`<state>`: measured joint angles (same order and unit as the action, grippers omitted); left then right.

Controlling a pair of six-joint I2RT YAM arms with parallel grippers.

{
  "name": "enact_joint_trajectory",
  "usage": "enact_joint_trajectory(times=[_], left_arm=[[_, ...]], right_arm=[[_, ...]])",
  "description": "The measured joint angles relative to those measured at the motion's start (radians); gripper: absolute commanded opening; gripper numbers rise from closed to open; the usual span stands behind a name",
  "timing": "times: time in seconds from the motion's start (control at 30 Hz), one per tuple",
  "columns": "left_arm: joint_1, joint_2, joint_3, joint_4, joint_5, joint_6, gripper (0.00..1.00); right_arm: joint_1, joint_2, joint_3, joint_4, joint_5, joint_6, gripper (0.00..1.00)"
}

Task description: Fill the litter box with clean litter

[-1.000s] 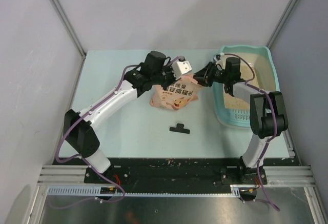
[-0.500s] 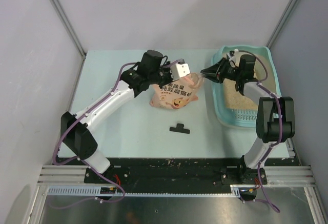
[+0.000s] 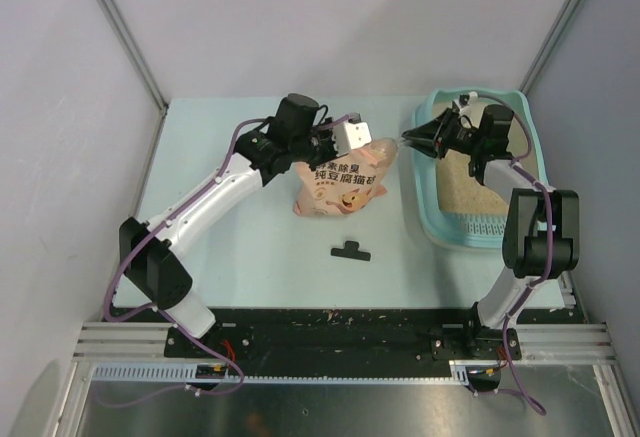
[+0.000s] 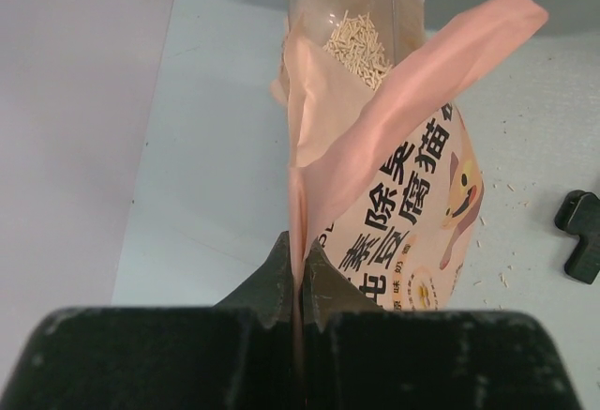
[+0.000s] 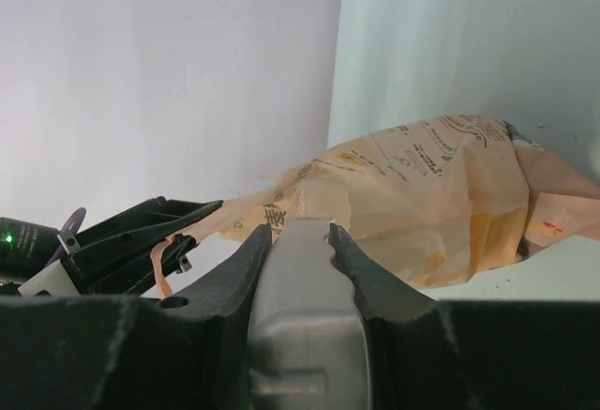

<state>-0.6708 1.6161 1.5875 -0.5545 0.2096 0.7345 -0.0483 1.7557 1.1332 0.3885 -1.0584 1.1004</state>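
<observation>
The teal litter box [image 3: 470,227] sits at the right of the table, with beige clean litter [image 3: 462,189] spread in it. A peach-pink cat-print bag [image 3: 340,182] stands open beside it. My left gripper [image 4: 300,250] is shut on the bag's top edge [image 4: 298,194], holding the mouth up. My right gripper [image 5: 298,232] is shut on the handle of a clear plastic scoop [image 4: 342,7]. The scoop's bowl lies at the bag's mouth with a small heap of granules [image 4: 358,46] in it. From above, the right gripper [image 3: 410,140] hovers by the box's left rim.
A black clip [image 3: 351,250] lies on the pale table in front of the bag, also in the left wrist view as a black clip [image 4: 581,236]. Stray granules dot the table near it. Grey walls close in the left, back and right sides.
My right gripper has drawn the scoop to the right, from over the bag toward the litter box's left rim. The left gripper has kept its hold on the bag, which stands a little straighter.
</observation>
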Motion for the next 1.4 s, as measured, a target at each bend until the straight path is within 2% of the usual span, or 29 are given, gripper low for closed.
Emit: enact_joint_trajectory(times=[0.47, 1.4], left_arm=[[0.000, 0.000, 0.005, -0.009, -0.001, -0.001, 0.00], [0.000, 0.009, 0.015, -0.009, -0.011, 0.002, 0.00]], right_arm=[[-0.046, 0.006, -0.018, 0.152, -0.049, 0.087, 0.00], [-0.126, 0.006, -0.019, 0.136, -0.087, 0.073, 0.00]])
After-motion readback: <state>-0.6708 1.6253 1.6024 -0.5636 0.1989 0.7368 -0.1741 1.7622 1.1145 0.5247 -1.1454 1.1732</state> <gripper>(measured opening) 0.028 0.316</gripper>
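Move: Off to the right hand's right lies the litter box, its middle about 21 cm right, level in reach and some 19 cm below. The bag mouth around the bowl of the held scoop is roughly 7 cm left and a few centimetres lower, the bag's body 15 cm left and 5 cm back. The black clip lies about 13 cm left, 17 cm back. From the left hand the box is some 38 cm right and 6 cm ahead. Drawing the clear scoop out of the bag mouth, the right hand keeps its grip on the handle and travels about 5 cm to the right towards the litter box. It first rises roughly 1 cm with a slight wrist tilt, pauses briefly, then goes on rightward at a slow, level pace. The left hand stays in place, still pinching the bag's top edge. ##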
